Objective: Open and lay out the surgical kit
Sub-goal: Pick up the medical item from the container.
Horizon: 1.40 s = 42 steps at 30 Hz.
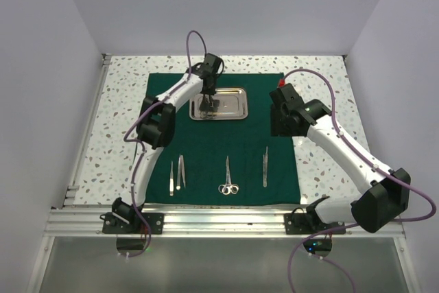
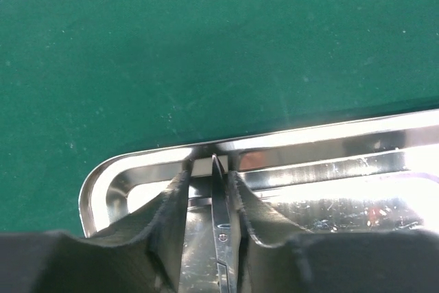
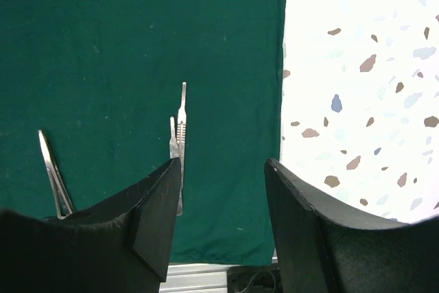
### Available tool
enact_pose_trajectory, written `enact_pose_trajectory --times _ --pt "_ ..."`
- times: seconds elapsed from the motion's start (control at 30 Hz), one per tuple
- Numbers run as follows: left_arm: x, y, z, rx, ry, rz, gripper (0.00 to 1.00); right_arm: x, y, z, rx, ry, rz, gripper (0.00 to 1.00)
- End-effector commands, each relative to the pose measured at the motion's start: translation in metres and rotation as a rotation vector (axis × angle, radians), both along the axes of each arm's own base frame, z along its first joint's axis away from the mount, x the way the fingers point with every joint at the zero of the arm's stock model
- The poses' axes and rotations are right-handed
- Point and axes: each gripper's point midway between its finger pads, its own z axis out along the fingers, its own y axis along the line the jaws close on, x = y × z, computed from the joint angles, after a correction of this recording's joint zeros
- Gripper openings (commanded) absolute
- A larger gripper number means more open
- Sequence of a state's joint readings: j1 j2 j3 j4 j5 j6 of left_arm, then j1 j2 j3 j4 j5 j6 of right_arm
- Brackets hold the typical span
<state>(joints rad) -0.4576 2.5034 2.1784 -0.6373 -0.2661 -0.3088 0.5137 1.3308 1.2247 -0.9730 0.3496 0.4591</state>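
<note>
The dark green cloth [image 1: 206,149] lies spread flat on the table. On its far part stands the steel tray [image 1: 233,90]. My left gripper [image 1: 211,97] reaches down into the tray [image 2: 309,138]. Its fingers [image 2: 171,204] stand narrowly apart on either side of a pair of scissors [image 2: 221,217]; a gap shows on the left side. Tweezers [image 1: 171,178], a second pair of scissors [image 1: 228,176] and slim steel tools [image 1: 265,166] lie in a row near the front. My right gripper [image 1: 280,128] hovers open and empty over the cloth's right edge [image 3: 274,101].
The speckled tabletop [image 3: 363,101] shows to the right of the cloth. An aluminium rail [image 1: 226,219] runs along the near edge, and white walls enclose the table. In the right wrist view, slim steel tools [image 3: 180,142] and a pair of scissors lie just beyond the fingers.
</note>
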Motion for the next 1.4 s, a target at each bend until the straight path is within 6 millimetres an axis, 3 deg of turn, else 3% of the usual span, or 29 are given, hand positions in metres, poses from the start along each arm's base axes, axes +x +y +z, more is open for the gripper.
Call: enact_pose_trajectory --times 0.0,0.33,0.57,0.67,0.8,1.1,1.37 --pt "-0.033 0.016 -0.04 0.099 0.152 -0.023 0.31 0.009 0.0 0.008 0.001 -0.037 0.012 0.56" --pt "-0.065 0.011 -0.075 0.042 0.279 -0.023 0.27 0.005 -0.006 0.006 0.0 -0.041 0.021 0.56" --pt "-0.074 0.01 -0.087 0.031 0.326 -0.031 0.0 0.007 -0.008 0.008 -0.002 -0.046 0.019 0.56" --pt "-0.073 0.008 -0.085 0.022 0.322 -0.033 0.0 0.007 -0.006 0.008 0.002 -0.045 0.023 0.56" --pt "-0.06 0.003 -0.063 -0.002 0.282 -0.039 0.0 0.007 -0.005 0.008 0.013 -0.045 0.022 0.56" --pt "-0.016 -0.002 0.041 -0.142 0.086 -0.01 0.0 0.005 -0.003 0.011 0.036 -0.054 0.02 0.56" --pt "-0.015 0.003 0.087 -0.171 0.016 0.009 0.0 0.002 0.001 0.012 0.068 -0.057 0.024 0.56"
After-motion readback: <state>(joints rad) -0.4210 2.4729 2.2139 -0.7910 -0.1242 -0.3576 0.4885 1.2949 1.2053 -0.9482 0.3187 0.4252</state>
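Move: Beneath the left hand, its fingers already straddling the tip end, lies the medical item, a pair of ringed scissors; the item's middle is about 5 cm back, straight behind and 1 cm below. The container's middle is some 3 cm back and 3 cm to the left hand's right, its far left corner about 3 cm ahead and 5 cm left, all around 1 cm lower. From the right hand, the medical item lies roughly 22 cm ahead, 23 cm left and 16 cm below. Closing almost fully on the tip end of the scissors, the left fingers pinch the blades while the hand eases about 1 cm back and to its right. Then, keeping the grip, it draws back another 1.5 cm or so towards the ring end, rises about as much and swings slightly left, tipping its fingers more steeply down by some 10 degrees. ##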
